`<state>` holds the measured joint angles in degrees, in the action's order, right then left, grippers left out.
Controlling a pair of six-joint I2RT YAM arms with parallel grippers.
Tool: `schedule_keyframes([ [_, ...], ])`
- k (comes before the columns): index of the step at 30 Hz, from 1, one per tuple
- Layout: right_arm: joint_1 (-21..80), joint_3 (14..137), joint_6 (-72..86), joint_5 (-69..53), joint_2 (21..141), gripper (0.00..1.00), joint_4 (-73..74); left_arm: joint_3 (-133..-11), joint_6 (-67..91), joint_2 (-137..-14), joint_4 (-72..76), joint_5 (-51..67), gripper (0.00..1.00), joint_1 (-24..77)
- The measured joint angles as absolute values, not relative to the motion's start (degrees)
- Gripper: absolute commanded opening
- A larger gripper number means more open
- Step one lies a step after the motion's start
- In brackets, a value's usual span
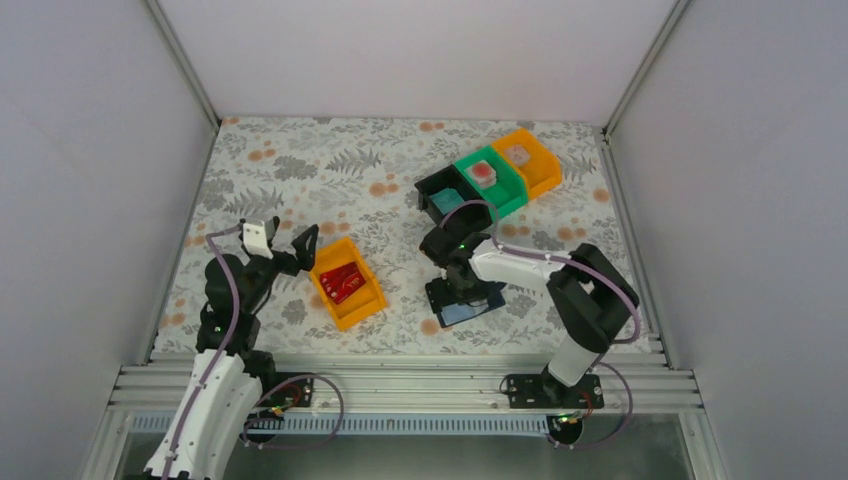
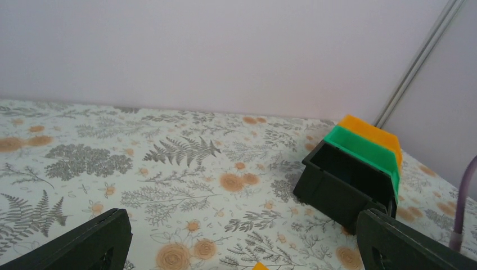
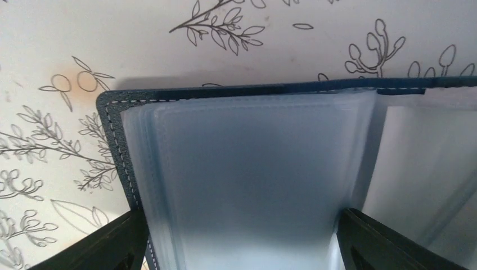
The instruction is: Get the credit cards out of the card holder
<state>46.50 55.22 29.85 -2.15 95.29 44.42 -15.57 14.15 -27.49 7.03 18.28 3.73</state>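
The card holder (image 1: 470, 309) lies open on the table, a dark navy wallet with pale clear sleeves (image 3: 247, 169). My right gripper (image 1: 463, 288) hangs right over it. In the right wrist view my right gripper (image 3: 242, 214) is open, one finger at the stitched edge and the other at the fold, with the sleeve stack between them. No card shows in the top sleeve. Red credit cards (image 1: 342, 283) lie in a near orange bin (image 1: 368, 306). My left gripper (image 1: 300, 254) is open and holds nothing, just left of that bin, and stays wide over the cloth (image 2: 242, 219).
Three bins stand in a row at the back right. The black one (image 1: 436, 184) holds a teal card (image 1: 447, 201), the green one (image 1: 510, 190) a reddish card, and the orange one (image 1: 545, 165) a pale card. Grey walls enclose the floral table.
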Motion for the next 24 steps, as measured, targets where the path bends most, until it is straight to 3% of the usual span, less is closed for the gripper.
schedule_keyframes([
  [2,47.37,56.75,29.50,-0.78,97.67,0.78,45.58,-15.44,14.48,-27.35,7.33,18.46,1.00,3.57],
  [7,48.05,57.87,29.98,0.54,98.76,0.48,46.41,-14.72,15.07,-27.11,8.03,18.68,1.00,3.57],
  [15,47.77,56.66,30.41,-0.89,96.95,0.07,44.23,-14.66,15.75,-26.98,8.29,19.57,1.00,3.57],
  [24,43.75,53.89,30.09,-5.43,91.55,0.04,41.58,-14.66,16.14,-27.00,8.47,20.21,1.00,3.57],
])
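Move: The card holder lies open under the right hand; its blue sleeve sits between the spread fingertips, about 1 cm below and 1 cm back, and the holder's middle some 3 cm to the right. The black box stands roughly 20 cm farther ahead and 1 cm left, the yellow box with red cards 24 cm left and 2 cm ahead. From the left hand the sleeve is some 33 cm right, 10 cm back and 21 cm below. Right fingers close from wide open, pinching the blue sleeve, then lift about 1.5 cm, easing 1 cm forward. ##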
